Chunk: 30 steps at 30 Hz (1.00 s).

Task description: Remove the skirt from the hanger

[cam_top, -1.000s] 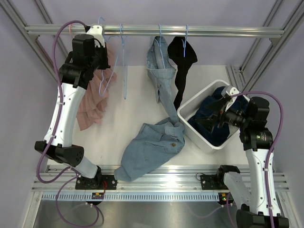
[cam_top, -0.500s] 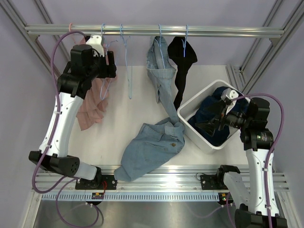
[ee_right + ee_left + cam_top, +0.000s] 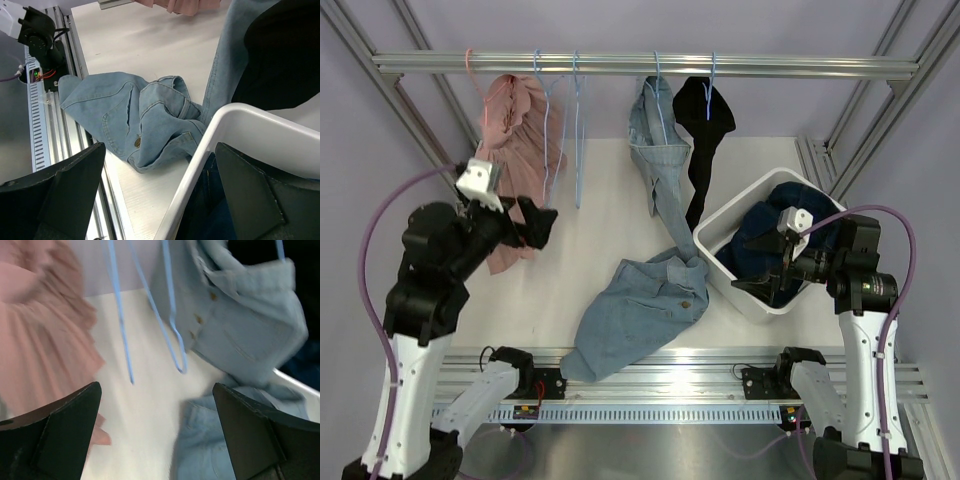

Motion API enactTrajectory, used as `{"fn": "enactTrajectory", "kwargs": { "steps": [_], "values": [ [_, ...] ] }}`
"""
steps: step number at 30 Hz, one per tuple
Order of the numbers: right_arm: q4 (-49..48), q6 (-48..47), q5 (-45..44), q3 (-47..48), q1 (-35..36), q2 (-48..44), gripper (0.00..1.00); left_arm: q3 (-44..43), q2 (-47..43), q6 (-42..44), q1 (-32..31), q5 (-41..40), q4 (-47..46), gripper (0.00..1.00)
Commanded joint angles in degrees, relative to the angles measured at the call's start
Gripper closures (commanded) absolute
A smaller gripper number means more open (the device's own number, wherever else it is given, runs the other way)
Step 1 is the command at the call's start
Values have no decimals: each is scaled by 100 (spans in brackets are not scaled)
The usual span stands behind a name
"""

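Observation:
The pink skirt [image 3: 516, 108] hangs from the rail at the far left, its pink hanger hook [image 3: 470, 62] over the bar. Its lower folds fall behind my left arm. My left gripper [image 3: 535, 225] is open beside the skirt's hem, nothing between its fingers. In the left wrist view the skirt [image 3: 40, 335] fills the left side, and the left gripper [image 3: 157, 435] stands wide above bare table. My right gripper [image 3: 767, 268] is open over the near-left rim of the white bin [image 3: 720, 258]. In its own view the right gripper [image 3: 160, 195] straddles the bin's rim [image 3: 220, 145].
Two empty blue hangers [image 3: 578, 130] hang right of the skirt. A light denim garment [image 3: 660, 150] and a black one [image 3: 705, 130] hang mid-rail. Another denim piece [image 3: 640, 310] lies on the table. Dark blue clothes [image 3: 765, 230] fill the bin.
My left gripper opened, left the skirt's top at the rail and drew back toward the near side. The skirt stayed hanging under the rail. The right gripper shifted slightly toward the near side.

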State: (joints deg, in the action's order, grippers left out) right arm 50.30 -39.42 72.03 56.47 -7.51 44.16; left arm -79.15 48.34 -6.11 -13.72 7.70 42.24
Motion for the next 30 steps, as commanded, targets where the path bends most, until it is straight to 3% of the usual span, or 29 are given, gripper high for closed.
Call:
{"fn": "enactTrajectory", "kwargs": {
  "steps": [1, 7, 9, 10, 13, 14, 16, 21, 25, 30],
  "values": [
    [944, -1163, 250, 373, -31, 154, 1, 1231, -675, 31, -61, 1495, -453, 2],
    [2228, -2559, 31, 839, -31, 593, 0, 2324, -1406, -372, -903, 1867, -751, 2],
    [2597, -2789, -66, 883, -31, 734, 0, 2589, -1336, -487, -1658, 1630, -980, 2],
    [2703, -3017, -92, 892, -31, 778, 1, 2624, -1266, -566, -2331, 1159, -1024, 2],
    [3133, -3639, -75, 849, -31, 892, 0, 2581, -818, -619, -3432, 27, -1147, 1],
    [3396, -3826, -75, 822, -31, 945, 0, 2563, -687, -620, -4141, -258, -1243, 1],
    [3599, -4290, -49, 778, -23, 1015, 1, 2484, -221, -628, -4917, -1012, -1332, 1],
    [4171, -5040, -163, 778, -23, 1393, 1, 2466, 746, -646, -5571, -1850, -2148, 1],
    [4225, -5234, -163, 708, -23, 1481, 0, 2195, 1588, -77, -5739, -2526, -2720, 2],
    [4014, -5137, -119, 594, -23, 1332, 0, 1913, 2188, 925, -5660, -2443, -3528, 2]
  ]
}}
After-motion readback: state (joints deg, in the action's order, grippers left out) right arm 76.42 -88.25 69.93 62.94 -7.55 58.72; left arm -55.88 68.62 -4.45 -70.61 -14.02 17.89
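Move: The loose light-blue skirt lies spread on the table, its middle about 10 cm back, 18 cm to the right and roughly 36 cm below the left hand. The white box is some 27 cm to the right of that skirt and 15 cm farther out. The other denim skirt, still hanging, is about 16 cm ahead of the left hand, 21 cm to its right and 10 cm lower. From the right hand, the loose skirt is about 18 cm left, 4 cm back and 25 cm down. Swing the open, empty left gripper away from the hangers, about 24 cm to the right and 20 cm down towards the loose skirt's waist end, drawing back some 14 cm before easing forward about 5 cm; turn it some 35 degrees clockwise and keep the fingers wide. Meanwhile sink the open right gripper about 4 cm at the box, twisting it slightly. ##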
